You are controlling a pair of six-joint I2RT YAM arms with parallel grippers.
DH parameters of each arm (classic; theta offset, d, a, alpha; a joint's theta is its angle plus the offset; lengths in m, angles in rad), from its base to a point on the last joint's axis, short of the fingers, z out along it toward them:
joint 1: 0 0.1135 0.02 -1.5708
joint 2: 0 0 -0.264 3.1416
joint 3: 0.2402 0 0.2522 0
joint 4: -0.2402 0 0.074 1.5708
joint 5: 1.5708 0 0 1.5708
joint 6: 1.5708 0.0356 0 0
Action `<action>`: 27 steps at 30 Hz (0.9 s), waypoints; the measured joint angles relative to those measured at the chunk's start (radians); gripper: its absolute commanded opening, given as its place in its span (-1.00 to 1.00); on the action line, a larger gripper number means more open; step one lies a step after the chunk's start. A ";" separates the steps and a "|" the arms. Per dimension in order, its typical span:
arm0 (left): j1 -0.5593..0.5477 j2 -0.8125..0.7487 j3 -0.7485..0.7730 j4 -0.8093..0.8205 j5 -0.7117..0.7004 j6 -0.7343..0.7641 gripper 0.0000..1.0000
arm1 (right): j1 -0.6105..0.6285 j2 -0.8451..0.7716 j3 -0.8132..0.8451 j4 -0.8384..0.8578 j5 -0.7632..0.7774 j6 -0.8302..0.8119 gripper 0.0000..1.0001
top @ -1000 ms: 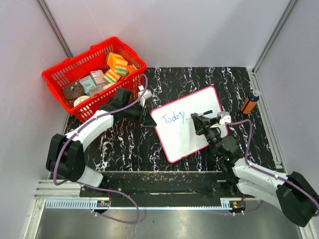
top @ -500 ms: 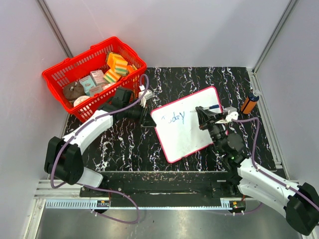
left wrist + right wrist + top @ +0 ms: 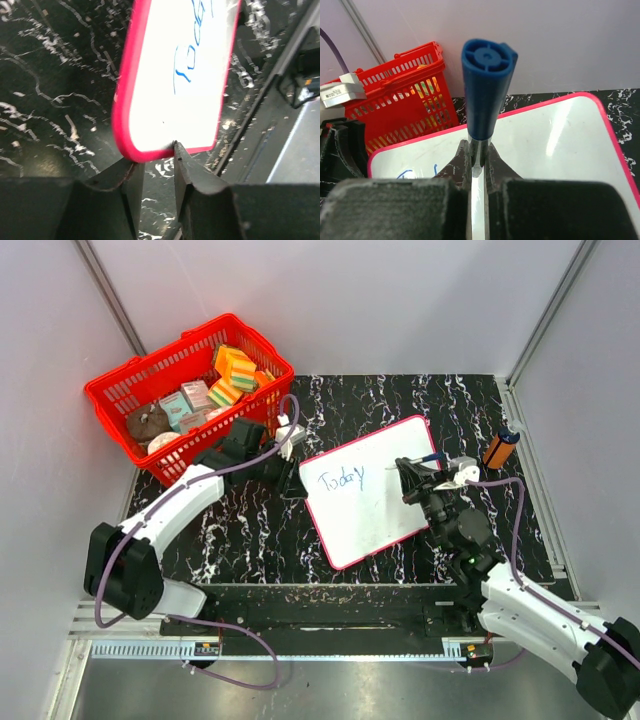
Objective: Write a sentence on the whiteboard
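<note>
The whiteboard (image 3: pixel 385 505) lies tilted on the black marbled table, its red-pink rim all round. The sentence (image 3: pixel 340 480) reads "Today" in blue near the board's left end. My left gripper (image 3: pixel 295 480) is at that left edge. In the left wrist view the left gripper (image 3: pixel 156 152) has one finger under the whiteboard (image 3: pixel 155 110) rim and one on top, with a gap between the jaws. I cannot tell whether they still press. My right gripper (image 3: pixel 408 480) is shut on a blue-capped marker (image 3: pixel 432 457) over the board's right half. The marker (image 3: pixel 487 85) lies roughly level between its fingers.
A red basket (image 3: pixel 115 405) full of sponges and boxes stands at the back left, close behind my left arm. An orange cylinder with a dark cap (image 3: pixel 501 449) stands at the right edge of the table. Grey walls close in on three sides.
The whiteboard has slid a little to the left together with my left gripper. My right gripper, still holding the marker, has moved slightly right, away from the written word.
</note>
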 measured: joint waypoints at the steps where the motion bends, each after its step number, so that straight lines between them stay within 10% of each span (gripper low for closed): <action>1: -0.001 0.005 0.000 -0.005 -0.014 0.011 -0.32 | 0.000 -0.006 0.000 -0.006 0.002 0.000 -1.00; 13: -0.022 0.076 -0.020 -0.131 -0.183 0.129 0.21 | -0.001 -0.069 0.000 -0.060 0.018 0.002 -1.00; 18: -0.022 0.044 -0.020 -0.137 -0.228 0.135 0.84 | -0.001 -0.069 0.000 -0.070 0.018 0.001 -1.00; 27: 0.010 -0.284 -0.079 -0.125 -0.307 0.018 0.98 | -0.001 -0.081 0.019 -0.085 0.018 0.000 -1.00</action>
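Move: The left gripper still pinches the left short edge of the whiteboard near its far corner; the board's middle lies about 17 cm to its right, 3 cm back and 4 cm lower. The written "Today" is some 9 cm to its right and 1 cm ahead, about 3 cm below, and the red basket roughly 20 cm left and 17 cm farther out, 2 cm below. From the right gripper, holding the marker, the board's middle is about 4 cm left, 5 cm back, 15 cm down. Lower the left gripper about 6 cm with the whiteboard's edge, easing it some 3 cm left and tilting the fingers about 15 degrees steeper downward while they begin to open. Then spread them fully, let the edge go and lift away up and left towards the basket side, turning the wrist slightly counter-clockwise. ##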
